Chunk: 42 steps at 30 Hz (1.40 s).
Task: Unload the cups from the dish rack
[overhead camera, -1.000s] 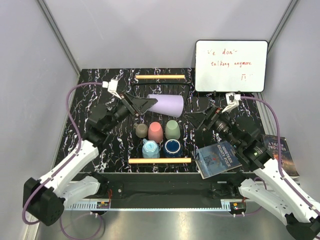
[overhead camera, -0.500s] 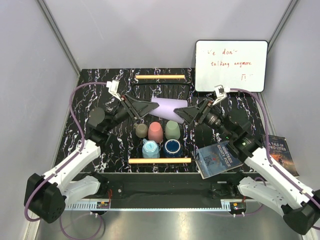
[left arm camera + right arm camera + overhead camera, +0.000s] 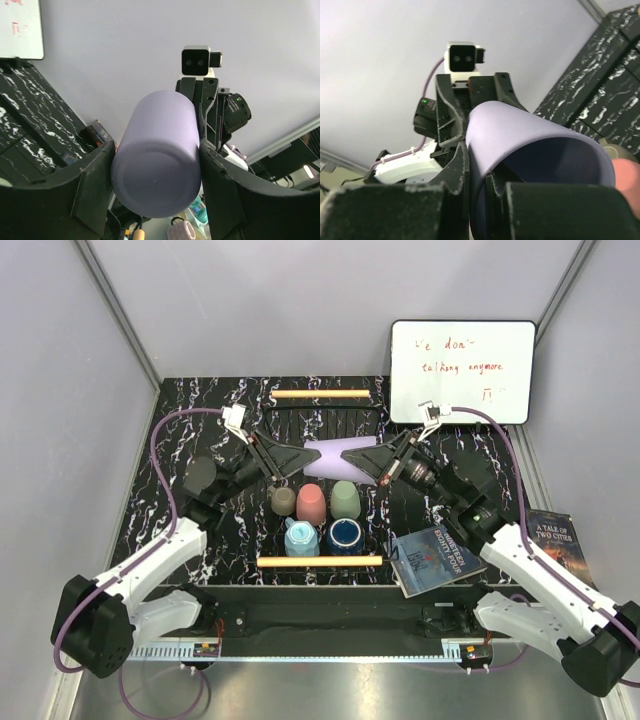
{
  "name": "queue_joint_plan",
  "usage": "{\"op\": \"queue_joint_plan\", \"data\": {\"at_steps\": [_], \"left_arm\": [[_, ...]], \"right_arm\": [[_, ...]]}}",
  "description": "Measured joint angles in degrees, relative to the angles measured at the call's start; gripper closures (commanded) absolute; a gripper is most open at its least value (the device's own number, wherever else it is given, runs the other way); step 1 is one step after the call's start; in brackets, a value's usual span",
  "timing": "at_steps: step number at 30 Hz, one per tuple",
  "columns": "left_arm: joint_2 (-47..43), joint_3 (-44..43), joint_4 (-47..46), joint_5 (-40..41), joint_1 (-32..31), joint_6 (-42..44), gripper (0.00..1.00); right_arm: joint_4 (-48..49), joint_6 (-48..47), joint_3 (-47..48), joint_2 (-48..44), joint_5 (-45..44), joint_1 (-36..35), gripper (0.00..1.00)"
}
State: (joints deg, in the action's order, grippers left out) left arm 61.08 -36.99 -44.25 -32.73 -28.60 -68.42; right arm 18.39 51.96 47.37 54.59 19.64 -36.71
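The lavender tumbler [image 3: 330, 457] hangs on its side above the dish rack [image 3: 320, 561], between both grippers. My left gripper [image 3: 298, 457] is shut on its closed base end; in the left wrist view the tumbler [image 3: 157, 165] fills the space between the fingers [image 3: 92, 195]. My right gripper [image 3: 358, 461] is shut on the rim of the open end, one finger outside and one inside the wall [image 3: 485, 150]. In the rack stand a beige cup [image 3: 284, 501], a pink cup [image 3: 311, 504], a pale green tumbler [image 3: 345, 500], a light blue mug [image 3: 301, 538] and a navy mug [image 3: 345, 535].
A white whiteboard [image 3: 462, 370] stands at the back right. Two books lie at the right, one [image 3: 435, 558] by the rack's near corner and one [image 3: 560, 540] further right. The rack's far wooden handle [image 3: 320, 394] lies behind the grippers.
My right gripper has swung left to the tumbler's open end and shut on its rim. My left gripper has kept hold and shifted slightly right.
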Motion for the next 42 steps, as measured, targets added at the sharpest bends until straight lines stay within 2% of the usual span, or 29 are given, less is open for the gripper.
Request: {"op": "queue_joint_plan", "data": {"at_steps": [1, 3, 5, 8, 11, 15, 19, 22, 24, 30, 34, 38, 42], "left_arm": [[0.0, 0.0, -0.3, -0.1, -0.1, -0.3, 0.51], [0.0, -0.1, -0.3, -0.3, -0.5, -0.3, 0.01], [-0.1, -1.0, 3.3, -0.3, -0.6, 2.6, 0.01], [-0.8, -4.4, 14.6, 1.7, -0.9, 8.9, 0.01], [-2.9, -9.1, 25.7, 6.6, -0.7, 15.0, 0.01], [-6.8, -12.8, 34.2, 14.5, -0.7, 19.6, 0.01], [-9.8, -14.1, 42.6, 24.0, -0.7, 22.1, 0.01], [-8.8, -16.7, 51.5, 31.2, -0.7, 23.5, 0.01], [-6.5, -20.0, 59.4, 36.2, -0.7, 24.0, 0.01], [-5.1, -21.0, 72.9, 44.1, -0.6, 24.1, 0.01], [-7.1, -19.3, 76.9, 45.9, -0.6, 24.1, 0.01], [-8.8, -18.6, 79.3, 47.1, -0.6, 24.8, 0.01], [-9.8, -18.0, 80.6, 48.5, -0.6, 25.5, 0.01]], "right_arm": [[0.4, 0.2, 0.0, -0.3, 0.2, -0.1, 1.00], [-0.4, 0.3, 0.0, -1.1, 0.4, -0.2, 1.00], [-3.0, -1.0, 0.1, -2.1, -0.4, -0.3, 1.00], [-11.4, -4.8, 0.3, -4.7, -5.4, -0.3, 1.00], [-22.4, -8.7, 1.8, -8.2, -13.0, -0.3, 1.00], [-34.3, -12.9, 6.8, -10.8, -23.6, -0.3, 1.00], [-46.4, -16.4, 16.6, -6.3, -38.5, -0.2, 1.00], [-52.4, -19.5, 24.1, 1.5, -50.6, 0.4, 1.00], [-55.5, -21.3, 28.8, 8.1, -55.5, 2.8, 1.00], [-61.8, -22.2, 40.0, 31.3, -53.4, 18.0, 1.00], [-65.2, -22.0, 47.1, 43.6, -50.5, 21.1, 1.00], [-66.5, -21.5, 52.0, 51.6, -46.4, 23.7, 1.00], [-68.8, -20.6, 55.8, 56.7, -42.0, 29.2, 1.00]]}}
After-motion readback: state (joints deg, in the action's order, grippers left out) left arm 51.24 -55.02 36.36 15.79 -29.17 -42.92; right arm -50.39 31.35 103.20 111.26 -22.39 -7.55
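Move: The purple cup hangs on its side between the hands, pinched by both: its middle is about 5 cm right, 2 ahead and 1 above the left hand, and roughly 4 cm left and 1 below the right hand. The bare table spot it is taken to lies some 26 cm ahead, 28 right and 35 below the right hand. The whiteboard's lower edge is about 9 cm beyond that spot and 3 right of it. From the right hand, the green cup stands 9 ahead, 2 left, 32 below. The purple cup passes to the right hand alone: the left fingers open off its closed end while the right keep their pinch on the rim wall. The right hand draws it right, then swings forward and down towards the whiteboard's lower edge, about 25 cm each way, turning its fingers from leftward to steeply down. The left hand backs off 15 cm left, then sinks, tipping forward-down. ##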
